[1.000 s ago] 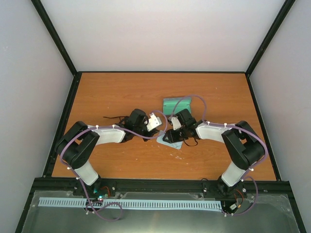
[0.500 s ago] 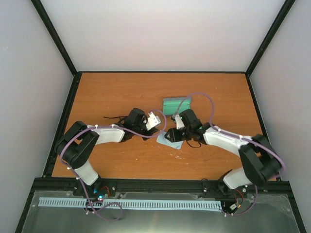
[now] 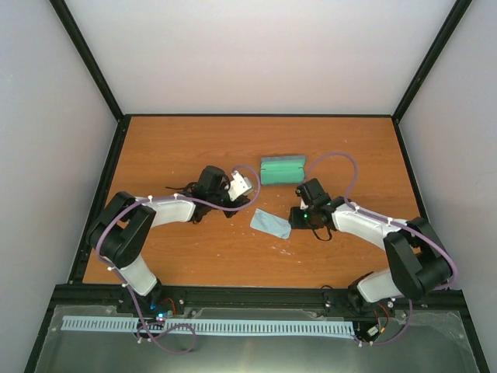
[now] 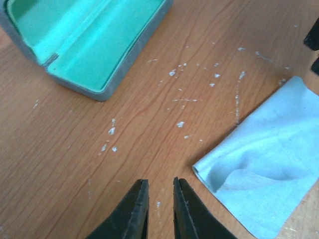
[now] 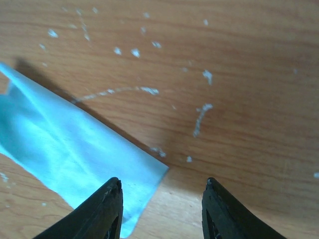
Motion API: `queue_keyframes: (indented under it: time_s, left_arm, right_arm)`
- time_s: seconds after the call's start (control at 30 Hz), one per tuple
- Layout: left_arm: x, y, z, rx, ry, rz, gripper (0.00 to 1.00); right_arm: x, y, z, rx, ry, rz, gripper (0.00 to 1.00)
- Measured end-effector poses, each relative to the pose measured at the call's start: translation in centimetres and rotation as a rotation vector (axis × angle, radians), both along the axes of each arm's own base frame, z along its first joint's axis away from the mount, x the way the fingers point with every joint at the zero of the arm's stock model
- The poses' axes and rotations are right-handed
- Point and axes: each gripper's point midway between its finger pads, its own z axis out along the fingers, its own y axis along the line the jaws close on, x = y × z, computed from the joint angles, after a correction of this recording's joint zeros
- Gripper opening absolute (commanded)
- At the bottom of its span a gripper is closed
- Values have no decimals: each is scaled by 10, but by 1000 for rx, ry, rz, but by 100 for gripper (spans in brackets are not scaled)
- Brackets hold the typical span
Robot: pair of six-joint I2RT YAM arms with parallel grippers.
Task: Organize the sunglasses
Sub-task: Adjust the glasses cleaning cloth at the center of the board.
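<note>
The open grey-blue case (image 3: 282, 169) (image 4: 84, 42) with its green lining lies at mid table. The pale blue cloth (image 3: 270, 223) (image 4: 269, 169) (image 5: 65, 144) lies flat in front of it. My left gripper (image 3: 231, 207) (image 4: 158, 180) hovers low over bare wood between case and cloth, its jaws a narrow gap apart and empty. My right gripper (image 3: 296, 224) (image 5: 162, 181) is part open at the cloth's right corner, holding nothing. A thin black piece (image 3: 177, 189) shows beside the left arm; I cannot tell if it is the sunglasses.
The wooden table (image 3: 194, 148) is scuffed with white flecks. A black frame rail (image 3: 78, 241) runs along its left edge, with white walls behind and at both sides. The right gripper's dark tips (image 4: 314, 45) show at the right edge of the left wrist view.
The right arm has drawn back to the right, off the cloth and away from the case, its jaws widening. The left gripper has moved only a little and narrowed slightly.
</note>
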Motion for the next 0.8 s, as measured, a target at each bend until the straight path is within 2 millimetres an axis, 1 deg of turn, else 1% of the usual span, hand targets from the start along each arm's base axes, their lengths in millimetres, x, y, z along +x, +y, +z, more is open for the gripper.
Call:
queue_keyframes:
  time_s: [0.1, 0.23, 0.33, 0.47, 0.57, 0.67, 0.8]
  left_arm:
    - [-5, -5, 0, 7, -21, -53, 17]
    - [-11, -10, 0, 42, -80, -130, 18]
    - [-13, -11, -1, 71, -128, -183, 18]
    - [-15, -11, -3, 111, -184, -242, 18]
    - [-17, -9, -7, 146, -213, -289, 21]
    - [-20, -8, -11, 187, -256, -354, 23]
    - [-25, -9, -16, 237, -322, -447, 24]
  right_arm:
    - [-6, -5, -13, -20, 43, -19, 41]
    - [-9, -5, -22, -25, 76, -40, 40]
    - [-9, -5, -26, -25, 91, -50, 40]
    - [-7, -2, -26, -10, 89, -57, 39]
    - [-4, 1, -26, 2, 85, -60, 33]
    - [-1, 5, -26, 12, 85, -64, 25]
    - [2, 11, -28, 24, 87, -62, 15]
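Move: For my right hand, the cleaning cloth's middle lies about 8 cm to its left, level fore and aft, some 4 cm below; the far right corner is almost under the fingers. The open glasses case sits about 18 cm ahead of this hand and 4 cm to its left. From my left hand, the cloth's middle is roughly 8 cm to the right, 4 cm back and 6 cm down; the case is about 14 cm ahead and 12 cm right. I sink my right hand nearly 3 cm over the cloth's far right corner, ease slightly left, and close the parted fingers by about half until they pinch the corner. Meanwhile my left hand draws back 2–3 cm and lowers a little towards the cloth's left end, rolling some 35 degrees about its fingers' line, clockwise from above, fingers still nearly shut and not yet on the cloth. ##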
